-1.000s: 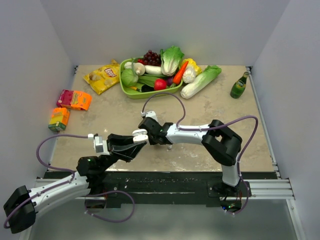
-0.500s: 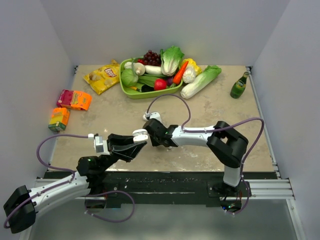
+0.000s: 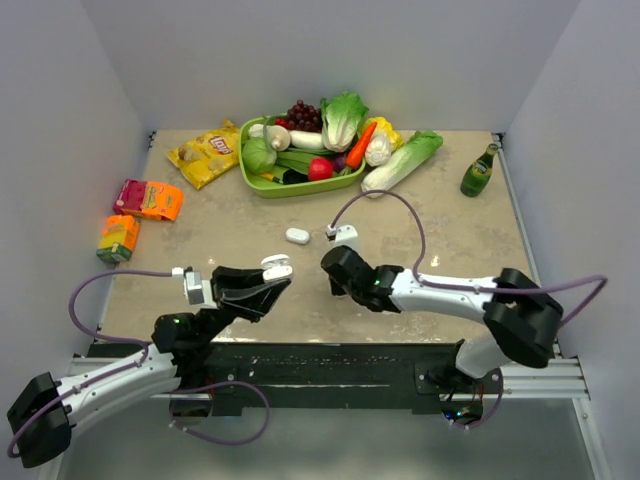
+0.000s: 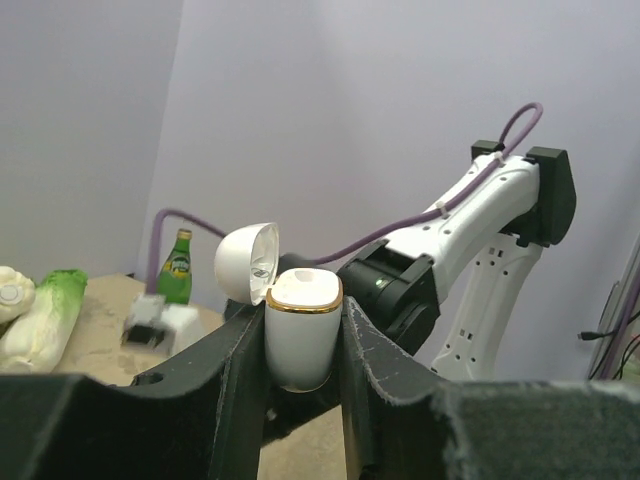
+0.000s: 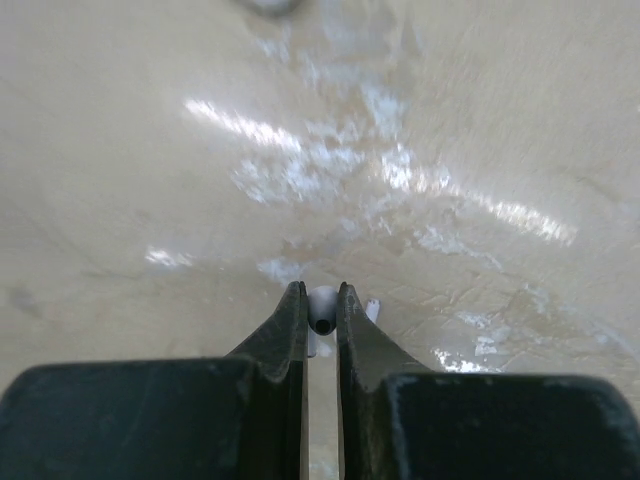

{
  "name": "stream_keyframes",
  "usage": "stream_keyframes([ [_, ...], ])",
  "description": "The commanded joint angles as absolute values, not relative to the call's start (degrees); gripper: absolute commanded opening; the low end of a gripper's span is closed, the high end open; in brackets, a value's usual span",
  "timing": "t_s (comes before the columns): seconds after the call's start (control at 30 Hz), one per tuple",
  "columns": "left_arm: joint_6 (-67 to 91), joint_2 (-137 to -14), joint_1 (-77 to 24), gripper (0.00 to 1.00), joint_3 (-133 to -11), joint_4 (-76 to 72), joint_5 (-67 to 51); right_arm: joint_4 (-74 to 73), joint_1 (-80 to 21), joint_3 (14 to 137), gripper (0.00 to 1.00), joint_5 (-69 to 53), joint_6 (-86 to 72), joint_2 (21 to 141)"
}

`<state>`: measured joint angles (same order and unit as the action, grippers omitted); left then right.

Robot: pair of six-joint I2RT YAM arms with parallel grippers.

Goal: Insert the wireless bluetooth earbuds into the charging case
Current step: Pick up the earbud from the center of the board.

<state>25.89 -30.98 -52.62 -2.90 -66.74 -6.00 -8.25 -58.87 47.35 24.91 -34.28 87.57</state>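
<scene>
My left gripper (image 4: 303, 312) is shut on the white charging case (image 4: 300, 335), which has a gold rim and stands upright with its lid (image 4: 247, 262) flipped open to the left. In the top view the charging case (image 3: 274, 270) is held above the table's near edge by the left gripper (image 3: 268, 278). My right gripper (image 5: 321, 300) points down at the table, shut on one small white earbud (image 5: 322, 305) pinched at its fingertips. In the top view the right gripper (image 3: 327, 264) sits just right of the case, and the earbud is too small to see there.
A white pebble-shaped object (image 3: 297, 236) lies on the table behind both grippers. A green tray (image 3: 262, 182) of vegetables, a chip bag (image 3: 205, 153) and a cabbage (image 3: 400, 163) stand at the back. A green bottle (image 3: 478, 172) is at the right. Juice boxes (image 3: 148, 199) are at the left.
The right gripper has drawn back to the right from beside the held case, and its jaws have closed. The white pebble-shaped object behind it now shows. The left arm has held still.
</scene>
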Motion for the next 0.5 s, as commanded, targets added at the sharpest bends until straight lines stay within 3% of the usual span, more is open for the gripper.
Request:
stream_keyframes([
  [0.0,23.39,-31.81,-52.82,0.0,6.96,-69.43,-2.82,0.52,-59.24,47.11,0.0,33.65,-31.56,76.22],
  [0.47,16.35,-46.48,-52.73,0.0,-5.62,-77.16,0.53,21.87,-59.59,43.24,0.0,32.35,-13.99,53.27],
])
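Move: Behind and above the right hand, which already pinches an earbud, the open charging case in the left fingers lies about 11 cm back, 10 cm to the left and 25 cm higher. A loose earbud sits on the board some 2 cm ahead and 5 cm below the right hand; a second white case lies about 16 cm ahead and 10 cm left. From the left hand, the pinched earbud is roughly 11 cm ahead, 10 cm right and 25 cm down. Lifting the pinched earbud fast, the right hand climbs about 24 cm off the board, up to near the charging case's height, tipping its fingers up some 45 degrees from slanting down to nearly level and keeping them shut. The left hand keeps its grip on the open case and brings it about 4 cm forward while sinking as much. ##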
